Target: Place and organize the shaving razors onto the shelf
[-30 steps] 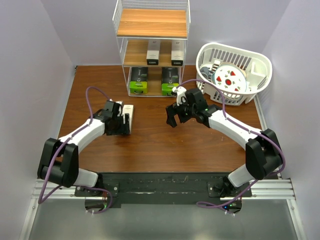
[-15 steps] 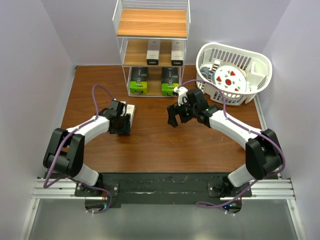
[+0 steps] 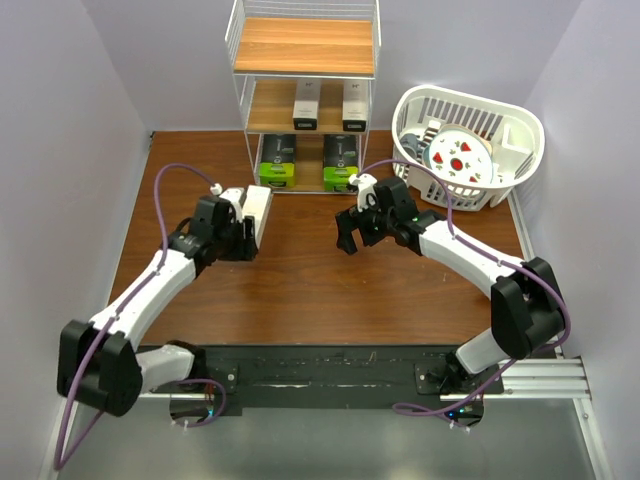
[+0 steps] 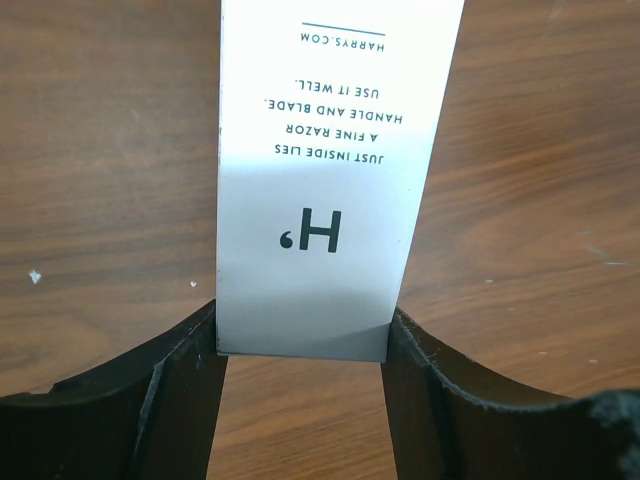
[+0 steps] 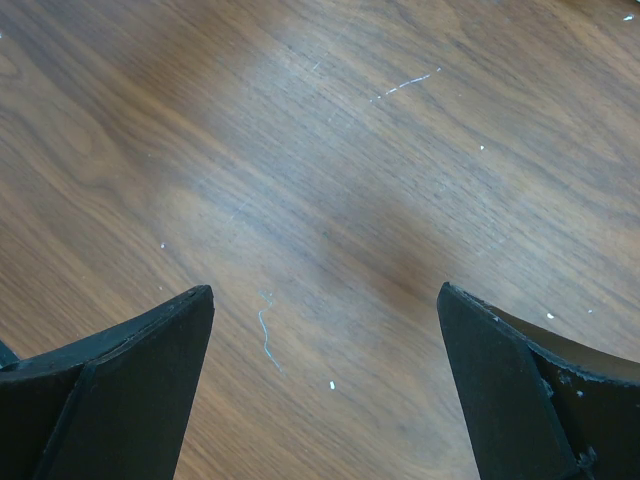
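Note:
My left gripper (image 3: 245,236) is shut on one end of a slim white carton (image 3: 257,210) printed "H'" and holds it over the brown table, in front of the shelf's left side. In the left wrist view the carton (image 4: 330,170) sits between both fingers (image 4: 180,400). The white wire shelf (image 3: 305,45) stands at the back. Two white cartons (image 3: 306,105) stand on its middle tier. Two black packs with green ends (image 3: 277,162) lie on its bottom tier. My right gripper (image 3: 348,238) is open and empty over bare table, as the right wrist view (image 5: 325,330) shows.
A white slatted basket (image 3: 520,140) with a plate and other items stands at the back right, close to the right arm. The shelf's top tier holds nothing. Purple walls close in on both sides.
My left arm has swung its elbow outward and carried the white carton up and slightly toward the shelf. The right arm has barely moved.

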Robot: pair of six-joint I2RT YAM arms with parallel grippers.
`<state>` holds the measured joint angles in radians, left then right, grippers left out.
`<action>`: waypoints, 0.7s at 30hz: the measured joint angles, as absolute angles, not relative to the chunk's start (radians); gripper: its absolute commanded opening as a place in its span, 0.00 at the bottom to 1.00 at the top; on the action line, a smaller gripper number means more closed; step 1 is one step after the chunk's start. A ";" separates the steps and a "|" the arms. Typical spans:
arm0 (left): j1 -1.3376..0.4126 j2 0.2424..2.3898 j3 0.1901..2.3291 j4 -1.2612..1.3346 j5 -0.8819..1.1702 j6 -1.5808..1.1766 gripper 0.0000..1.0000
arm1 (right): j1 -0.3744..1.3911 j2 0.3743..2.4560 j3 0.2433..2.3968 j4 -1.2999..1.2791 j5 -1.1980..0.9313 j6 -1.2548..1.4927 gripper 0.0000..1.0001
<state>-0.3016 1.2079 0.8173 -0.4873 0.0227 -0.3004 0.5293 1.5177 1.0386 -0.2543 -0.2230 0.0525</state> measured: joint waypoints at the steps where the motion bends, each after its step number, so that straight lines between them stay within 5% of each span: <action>1: -0.302 1.180 0.827 -0.498 0.030 -0.300 0.43 | 0.529 1.518 1.039 -0.255 -0.223 0.052 0.99; 21: -0.300 1.501 1.406 -0.403 -0.042 -0.294 0.46 | 0.529 1.569 1.053 -0.255 -0.218 0.041 0.99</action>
<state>-0.3004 1.5005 1.4059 -0.4034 -0.0422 -0.2943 0.5285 1.5692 1.0531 -0.2554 -0.2180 0.0410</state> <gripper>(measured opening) 0.620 0.986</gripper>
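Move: The left hand, holding the white razor box, is bound for the free left end of the middle shelf, roughly 27 cm ahead, 5 cm right and 11 cm higher. On that shelf one white box stands about 8 cm right of this spot, another some 18 cm right of it. A black-and-green razor box lies below the spot, about 17 cm lower. From the right hand, the spot is around 24 cm ahead, 16 cm left and 9 cm up. Up first, then forward and up together towards the open left end of the middle shelf, the left hand carries the white box about 15 cm each way, drifting slightly right. Its wrist tilts up some 20 degrees, levelling the fingers, which keep their grip on the box's sides, and the climb flattens out at the end. ##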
